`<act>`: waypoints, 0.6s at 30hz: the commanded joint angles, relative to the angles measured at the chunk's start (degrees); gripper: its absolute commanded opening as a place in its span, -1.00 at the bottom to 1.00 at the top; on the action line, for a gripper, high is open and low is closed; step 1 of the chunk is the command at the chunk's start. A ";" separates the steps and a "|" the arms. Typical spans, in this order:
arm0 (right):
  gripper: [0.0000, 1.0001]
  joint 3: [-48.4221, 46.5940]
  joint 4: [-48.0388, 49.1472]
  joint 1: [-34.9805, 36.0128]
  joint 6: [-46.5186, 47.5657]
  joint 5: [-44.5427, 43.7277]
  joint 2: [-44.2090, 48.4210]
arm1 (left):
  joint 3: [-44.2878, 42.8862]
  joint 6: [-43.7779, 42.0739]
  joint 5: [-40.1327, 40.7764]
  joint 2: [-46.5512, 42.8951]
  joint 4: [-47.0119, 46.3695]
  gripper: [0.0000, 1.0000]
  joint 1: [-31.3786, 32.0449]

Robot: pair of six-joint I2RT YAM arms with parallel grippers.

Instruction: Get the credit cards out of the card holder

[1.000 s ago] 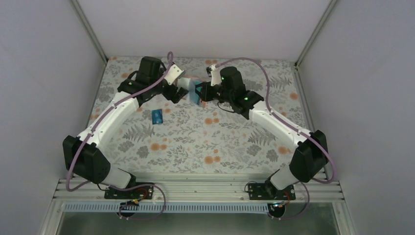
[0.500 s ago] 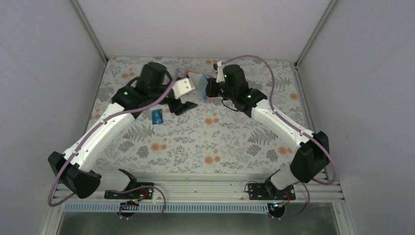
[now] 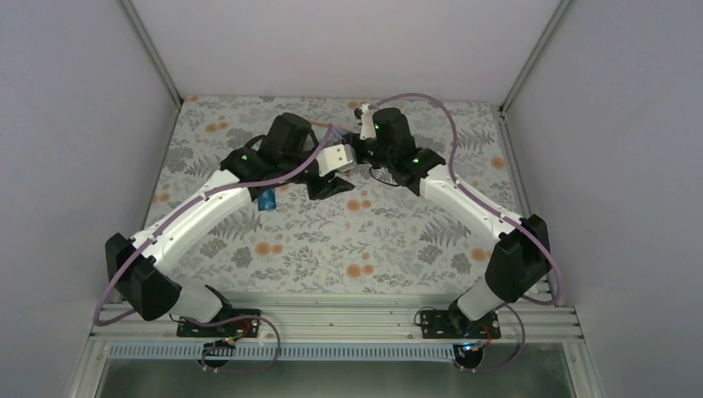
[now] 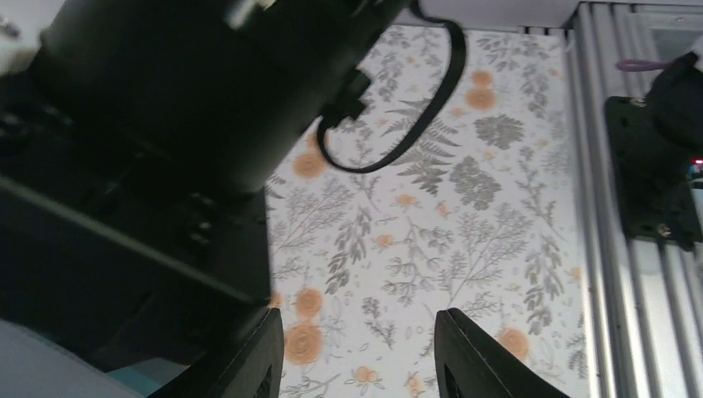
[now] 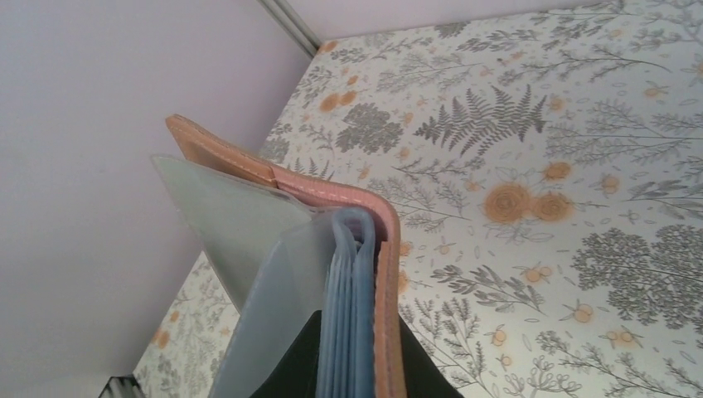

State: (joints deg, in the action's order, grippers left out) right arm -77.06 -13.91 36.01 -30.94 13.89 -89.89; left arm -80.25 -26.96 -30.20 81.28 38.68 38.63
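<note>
My right gripper (image 5: 356,365) is shut on the card holder (image 5: 369,211), a tan-pink leather cover held upright above the table, spine up. Its clear plastic sleeves (image 5: 249,224) fan out to the left, and no credit cards show in them from this angle. A blue credit card (image 3: 265,200) lies flat on the table, partly under my left forearm. My left gripper (image 4: 356,315) hangs right beside the right gripper (image 3: 356,156), jaws apart with only tablecloth between them. In the top view the left wrist (image 3: 336,157) hides the holder.
The table is covered by a floral cloth (image 3: 373,232). The black body of the right arm (image 4: 166,124) fills the left wrist view's upper left. A metal rail (image 4: 593,207) runs along the near edge. Enclosure walls (image 3: 83,124) stand left, right and behind.
My left arm has swung right, up against the right gripper, and its jaws have narrowed. The holder, visible before in the top view, is now covered by the left wrist.
</note>
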 commanded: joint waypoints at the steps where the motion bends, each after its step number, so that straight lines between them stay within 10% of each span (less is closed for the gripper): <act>1: -0.92 -0.04 3.87 -0.31 -1.30 4.16 3.17 | 1.21 1.51 4.29 1.32 -4.26 -0.08 -0.45; 18: -0.92 1.15 3.33 -0.32 -0.57 4.93 4.97 | 0.52 3.10 9.16 1.30 -5.43 0.00 -9.55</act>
State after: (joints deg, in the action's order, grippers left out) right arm -76.18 -11.84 35.42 -31.51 16.67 -86.76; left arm -79.79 -24.38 -22.61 84.03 35.42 30.46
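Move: The loose clear sleeve of the card holder hangs about 8 cm ahead and 5 cm left of the left hand, near its height; the open holder's middle lies about 12 cm ahead, 4 cm left and slightly higher. The blue card on the table is some 24 cm left, 2 cm back and 25 cm down. For the right hand, which grips the holder's edge, that sleeve lies roughly 5 cm to its left, level ahead and in height. The card holder's loose sleeve is what the left hand goes for: half-open fingers sink about 2 cm while easing forward, then sweep forward and left, some 7 cm forward and 4 cm left in all, turning about 15 degrees counter-clockwise, until a finger meets the sleeve. The right hand keeps its pinch on the holder and lifts it 2 to 3 cm. ##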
